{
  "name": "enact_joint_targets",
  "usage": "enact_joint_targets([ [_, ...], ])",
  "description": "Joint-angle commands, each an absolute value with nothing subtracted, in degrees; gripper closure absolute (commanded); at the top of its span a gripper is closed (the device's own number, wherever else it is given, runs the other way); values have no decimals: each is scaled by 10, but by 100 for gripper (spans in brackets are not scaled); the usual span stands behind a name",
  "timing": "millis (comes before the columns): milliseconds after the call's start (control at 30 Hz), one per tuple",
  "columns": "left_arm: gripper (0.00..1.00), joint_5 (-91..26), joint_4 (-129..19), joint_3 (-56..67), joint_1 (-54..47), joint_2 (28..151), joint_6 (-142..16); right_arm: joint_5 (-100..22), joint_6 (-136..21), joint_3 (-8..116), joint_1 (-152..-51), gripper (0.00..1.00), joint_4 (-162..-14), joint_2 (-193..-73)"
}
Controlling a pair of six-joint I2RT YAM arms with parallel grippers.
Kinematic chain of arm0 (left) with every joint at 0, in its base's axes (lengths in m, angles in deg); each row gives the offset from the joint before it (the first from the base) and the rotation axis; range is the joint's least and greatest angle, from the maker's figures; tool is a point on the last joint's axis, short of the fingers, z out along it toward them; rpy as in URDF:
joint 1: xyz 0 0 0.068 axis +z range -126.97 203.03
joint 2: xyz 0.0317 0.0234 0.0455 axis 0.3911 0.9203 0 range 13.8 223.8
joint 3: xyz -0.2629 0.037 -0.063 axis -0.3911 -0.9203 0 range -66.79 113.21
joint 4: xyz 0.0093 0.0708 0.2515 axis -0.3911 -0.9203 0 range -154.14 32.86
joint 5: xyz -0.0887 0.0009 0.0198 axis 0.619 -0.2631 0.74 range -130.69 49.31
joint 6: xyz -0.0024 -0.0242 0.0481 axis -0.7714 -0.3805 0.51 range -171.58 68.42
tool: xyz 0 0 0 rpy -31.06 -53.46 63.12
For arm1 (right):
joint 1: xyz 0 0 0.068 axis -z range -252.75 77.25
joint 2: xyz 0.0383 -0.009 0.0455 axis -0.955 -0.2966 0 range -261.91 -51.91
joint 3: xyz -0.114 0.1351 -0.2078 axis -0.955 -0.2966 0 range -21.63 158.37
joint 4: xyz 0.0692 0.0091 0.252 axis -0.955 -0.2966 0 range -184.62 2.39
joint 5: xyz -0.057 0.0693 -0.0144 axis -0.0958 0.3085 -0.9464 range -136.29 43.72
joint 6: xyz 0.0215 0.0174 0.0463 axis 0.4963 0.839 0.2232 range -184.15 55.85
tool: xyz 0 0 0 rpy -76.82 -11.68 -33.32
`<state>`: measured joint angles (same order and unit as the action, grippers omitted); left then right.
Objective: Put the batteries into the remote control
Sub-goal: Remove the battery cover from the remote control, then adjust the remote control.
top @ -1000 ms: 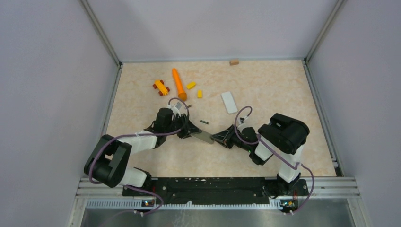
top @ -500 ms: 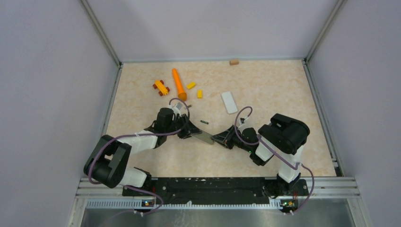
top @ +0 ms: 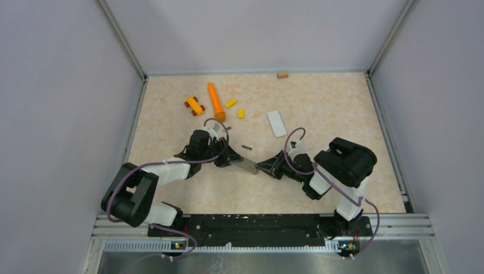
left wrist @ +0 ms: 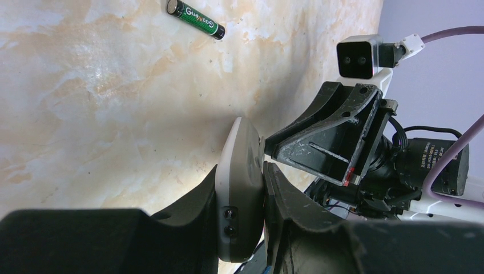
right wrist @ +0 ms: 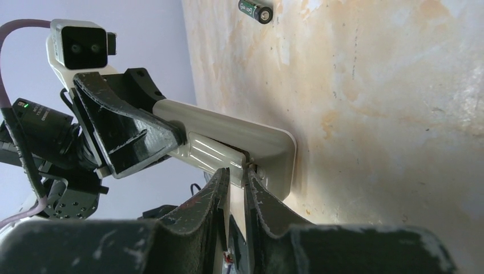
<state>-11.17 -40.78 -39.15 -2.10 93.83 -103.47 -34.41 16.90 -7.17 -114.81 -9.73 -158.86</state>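
The grey-white remote control (top: 245,166) is held off the table between both arms. My left gripper (top: 231,161) is shut on one end of it, a finger on each flat face (left wrist: 240,200). My right gripper (top: 261,166) is at the other end, its jaws pinched with only a thin gap onto the end of the glossy ribbed battery cover (right wrist: 211,151), which stands slightly raised from the remote's body (right wrist: 262,142). One of the batteries (top: 246,147), dark green, lies on the table just beyond the remote; it also shows in the left wrist view (left wrist: 196,18).
A white flat rectangular piece (top: 277,123) lies behind the right gripper. An orange carrot (top: 216,101), a yellow-red toy car (top: 194,105) and two yellow blocks (top: 230,103) sit at the back left. A tan block (top: 282,74) rests by the back wall.
The right arm's elbow has drifted slightly to the right. The remote and both grips stay as they were.
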Motion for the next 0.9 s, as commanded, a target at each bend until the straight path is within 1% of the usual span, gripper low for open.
enact_joint_targets([
  [0,100,-140,-505,-404,-36,960,-992,-323,168,-61,-1140,84,88,-1545],
  [333,100,-135,-530,-389,-36,956,-973,-315,94,-36,-1115,82,-45,-1531],
  [433,100,-123,-542,-379,-35,957,-958,-329,64,-18,-1111,79,-129,-1518],
  [533,100,-111,-578,-362,-31,954,-925,-355,18,0,-1103,74,-239,-1479],
  [667,100,-108,-656,-331,-28,937,-868,-411,-62,42,-1101,62,-456,-1403],
  [767,100,-120,-694,-317,-27,916,-847,-420,-138,68,-1101,54,-540,-1353],
  [867,100,-136,-714,-302,-23,899,-838,-388,-213,98,-1101,42,-602,-1326],
])
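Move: Right at the right fingertips is the near end of the battery cover, its middle some 3 cm to the left at about their height, on a remote whose middle is about 6 cm left and 1 cm ahead. A green battery lies roughly 8 cm ahead, 5 cm left and 4 cm below, and a second remote 18 cm ahead and 8 cm right, as low. From the left hand, still gripping the remote, the cover's middle is about 6 cm right, 2 cm back and 1 cm below. Pulling away from the cover's near end, the right hand edges right, then rises and goes forward, about 6 cm ahead and 5 cm up in all, towards the side of the green battery; its fingers tip upward and roll some 25 degrees while spreading well open, no longer touching the cover. The left hand keeps its hold on the remote and late on draws back 2 cm, turning clockwise about 10 degrees. ##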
